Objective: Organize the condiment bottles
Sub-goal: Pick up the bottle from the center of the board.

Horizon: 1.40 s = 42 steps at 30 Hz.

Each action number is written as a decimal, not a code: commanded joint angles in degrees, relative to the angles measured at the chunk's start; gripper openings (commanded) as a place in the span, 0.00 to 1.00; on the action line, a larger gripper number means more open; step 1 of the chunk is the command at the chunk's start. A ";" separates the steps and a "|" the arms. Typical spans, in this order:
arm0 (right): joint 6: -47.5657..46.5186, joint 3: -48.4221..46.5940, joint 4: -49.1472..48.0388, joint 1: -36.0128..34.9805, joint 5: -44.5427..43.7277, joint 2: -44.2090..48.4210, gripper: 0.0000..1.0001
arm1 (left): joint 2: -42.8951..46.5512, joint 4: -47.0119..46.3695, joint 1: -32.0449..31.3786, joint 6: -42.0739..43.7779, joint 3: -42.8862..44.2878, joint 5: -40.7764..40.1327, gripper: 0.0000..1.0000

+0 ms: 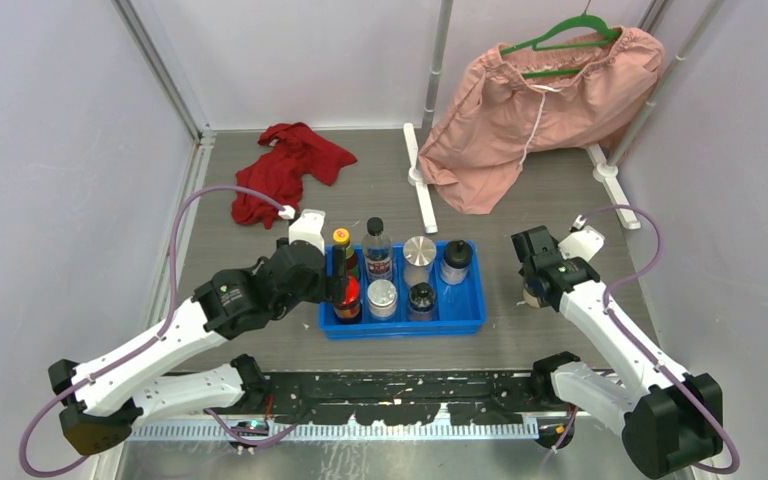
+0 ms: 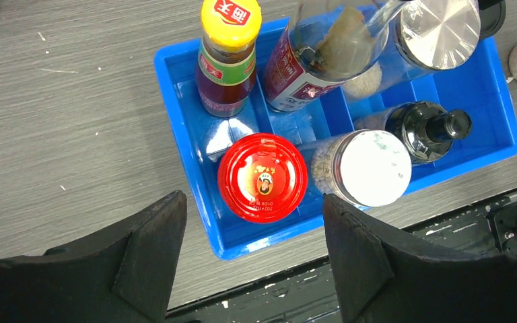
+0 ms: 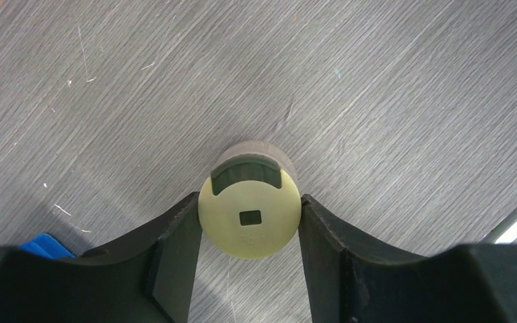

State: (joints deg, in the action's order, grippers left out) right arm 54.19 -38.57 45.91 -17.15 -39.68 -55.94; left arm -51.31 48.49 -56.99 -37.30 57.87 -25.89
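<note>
Several condiment bottles stand in the blue tray (image 1: 400, 328): a yellow-capped bottle (image 2: 229, 57), a red-capped jar (image 2: 262, 176), a white-lidded jar (image 2: 367, 168), a dark black-capped bottle (image 2: 431, 128), a clear bottle (image 2: 323, 54) and a silver-lidded jar (image 2: 437, 27). My left gripper (image 2: 254, 198) hangs open above the tray's near left corner, over the red cap, and holds nothing. A beige bottle (image 3: 250, 215) stands on the table to the right of the tray. My right gripper (image 3: 249, 200) is closing on it, with both fingers against its round cap.
A red cloth (image 1: 290, 165) lies at the back left. Pink shorts (image 1: 540, 100) hang on a green hanger at the back right, above a white rack base (image 1: 422, 180). A black strip (image 1: 400, 395) runs along the near edge between the arm bases.
</note>
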 commanded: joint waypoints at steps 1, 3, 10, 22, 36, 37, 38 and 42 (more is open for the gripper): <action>1.27 -1.35 0.05 0.15 -2.65 -0.51 0.54 | 1.25 -1.49 -0.22 -0.58 -0.41 -0.38 0.74; 1.24 -1.58 0.09 0.24 -2.70 -0.94 0.50 | 1.47 -1.47 -0.22 -0.60 -0.57 -0.31 0.74; -0.05 -2.43 0.29 0.20 -2.43 -0.15 0.43 | 1.90 -1.04 -0.22 -0.76 -0.66 -0.57 0.74; -4.20 -7.67 3.28 0.19 -3.64 1.75 0.40 | 0.95 -1.17 -0.22 -0.94 -0.25 -0.46 0.74; -10.27 -14.68 7.43 0.23 -0.95 5.47 0.38 | 0.77 -0.53 -0.17 -1.20 -0.38 -0.58 0.74; -10.73 -15.29 7.68 0.15 -0.29 5.51 0.38 | 0.77 -0.50 -0.22 -1.20 -0.33 -0.68 0.74; -11.27 -15.91 8.00 0.12 0.50 5.40 0.38 | 0.77 -0.42 -0.22 -1.26 -0.24 -0.66 0.74; -13.59 -17.93 9.16 0.14 4.15 4.89 0.37 | 0.82 -0.16 -0.22 -1.37 0.04 -0.67 0.74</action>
State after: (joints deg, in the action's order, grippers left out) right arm 43.77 -52.75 53.82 -17.12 -38.33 -51.62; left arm -50.65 48.56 -56.99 -37.63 57.17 -25.91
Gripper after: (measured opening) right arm 0.564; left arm 0.743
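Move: The bottle already stands between the right hand's fingers, straight below the hand point, its middle some 4 cm down. The tray's empty front right slot lies about 20 cm to the left and 1 cm back; the black-capped jar behind that slot is 20 cm left and 6 cm farther out, and the dark-capped bottle 29 cm left, 2 cm back. From the left hand the bottle lies roughly 46 cm right, 4 cm ahead and 16 cm lower. After a short pause, the right hand, still gripping the yellow cap, raises the bottle about 8 cm, nearly straight up. ##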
